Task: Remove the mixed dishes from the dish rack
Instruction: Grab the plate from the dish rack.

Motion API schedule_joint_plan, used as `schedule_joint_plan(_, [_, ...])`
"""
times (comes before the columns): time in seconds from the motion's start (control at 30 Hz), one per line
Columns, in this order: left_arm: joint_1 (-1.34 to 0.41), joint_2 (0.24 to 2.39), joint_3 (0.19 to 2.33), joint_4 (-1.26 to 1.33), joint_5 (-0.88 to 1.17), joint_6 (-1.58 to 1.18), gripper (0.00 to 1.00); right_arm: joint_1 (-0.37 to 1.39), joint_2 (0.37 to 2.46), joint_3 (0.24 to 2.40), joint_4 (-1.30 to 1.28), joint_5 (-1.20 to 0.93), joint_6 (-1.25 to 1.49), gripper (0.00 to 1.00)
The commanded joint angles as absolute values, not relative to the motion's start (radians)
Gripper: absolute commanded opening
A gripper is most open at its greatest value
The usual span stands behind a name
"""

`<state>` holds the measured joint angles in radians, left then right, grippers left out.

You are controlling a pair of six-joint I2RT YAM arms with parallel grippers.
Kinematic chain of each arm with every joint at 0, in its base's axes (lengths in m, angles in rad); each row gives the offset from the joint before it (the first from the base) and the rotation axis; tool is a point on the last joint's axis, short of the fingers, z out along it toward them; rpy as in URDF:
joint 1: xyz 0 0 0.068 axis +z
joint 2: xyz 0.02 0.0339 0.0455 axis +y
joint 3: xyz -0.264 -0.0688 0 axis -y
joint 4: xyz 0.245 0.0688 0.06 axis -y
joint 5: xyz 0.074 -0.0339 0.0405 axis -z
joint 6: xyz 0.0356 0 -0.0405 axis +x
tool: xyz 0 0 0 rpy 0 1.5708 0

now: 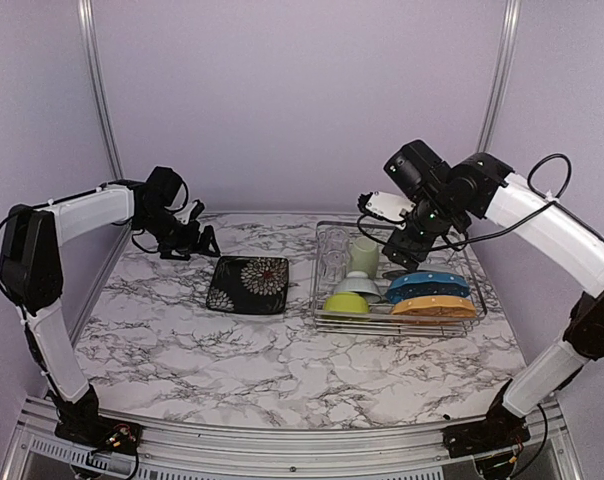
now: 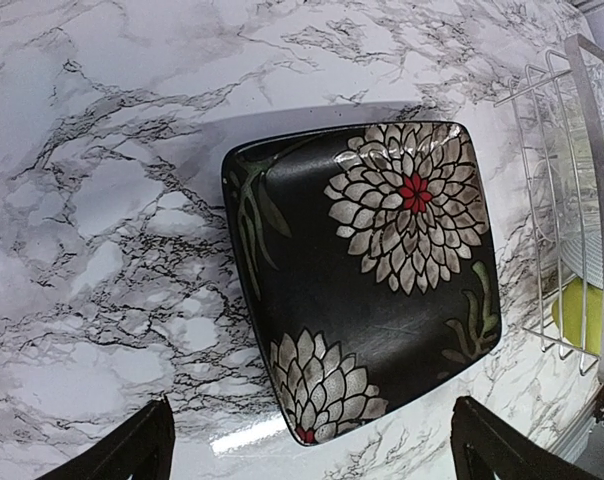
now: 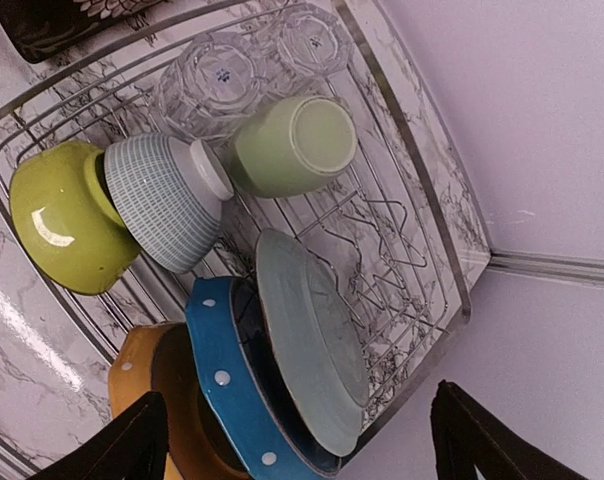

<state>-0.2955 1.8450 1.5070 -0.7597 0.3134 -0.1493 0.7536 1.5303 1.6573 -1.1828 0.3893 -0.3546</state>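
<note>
The dark square plate (image 1: 248, 285) (image 2: 367, 275) lies flat on the table, left of the dish rack (image 1: 397, 326) (image 3: 425, 205). My left gripper (image 1: 197, 240) (image 2: 312, 430) hovers open above the plate's near corner. The rack holds a lime green bowl (image 3: 62, 220), a small white bowl (image 3: 162, 200), a pale green mug (image 3: 292, 145), a clear glass (image 3: 212, 85), and on edge an orange dotted plate (image 3: 142, 385), a blue plate (image 3: 217, 380) and a pale grey-green plate (image 3: 312, 340). Over these plates my right gripper (image 1: 410, 242) (image 3: 300, 400) stands open, touching none.
The marble table (image 1: 232, 350) runs to walls at the back and both sides. The rack's left wall (image 2: 582, 150) stands close to the dark plate's right edge. A second clear glass (image 3: 312, 40) sits in the rack's far corner.
</note>
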Motion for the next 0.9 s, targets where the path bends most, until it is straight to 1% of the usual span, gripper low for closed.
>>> schedule_joint_plan(0.0, [-0.295, 1.813, 1.495, -0.735, 0.328, -0.154, 0.99, 0.764, 1.566, 1.655, -1.183, 0.492, -0.374, 0.86])
schedule_joint_plan(0.27, [-0.296, 1.819, 1.496, -0.726, 0.33, -0.152, 0.99, 0.78, 1.633, 1.636, -1.172, 0.507, -0.394, 0.78])
schedule_joint_plan(0.4, [-0.296, 1.828, 1.497, -0.723, 0.336, -0.149, 0.99, 0.783, 1.663, 1.625, -1.165, 0.513, -0.393, 0.73])
schedule_joint_plan(0.6, [-0.296, 1.834, 1.503, -0.715, 0.341, -0.144, 0.99, 0.783, 1.697, 1.588, -1.151, 0.548, -0.405, 0.65])
schedule_joint_plan(0.77, [-0.295, 1.845, 1.509, -0.703, 0.346, -0.148, 0.99, 0.782, 1.716, 1.568, -1.145, 0.585, -0.418, 0.63])
schedule_joint_plan(0.87, [-0.296, 1.852, 1.51, -0.694, 0.354, -0.148, 0.99, 0.783, 1.721, 1.54, -1.141, 0.627, -0.427, 0.57])
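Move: The pale plate stands on edge in the rack about 5 cm ahead of the right hand, 5 cm to its right, with its middle some 14 cm below. The blue dish is just in front of it, about 1 cm ahead of the hand and 6 cm right; the grey bowl lies level ahead and 9 cm left, the green cup 8 cm ahead and 8 cm left, all roughly 16 cm down. From the left hand the pale plate is about 47 cm right, 5 cm back and slightly lower. Down into the rack goes the right hand, about 8 cm and only slightly forward, towards the upper edge of the pale plate. On the way the wrist rolls nearly 20 degrees, swinging the fingertips to the right, and the wide-open fingers narrow to a bit over half, one on the blue-dish side and one on the far side of the plate; contact can't be made out. ##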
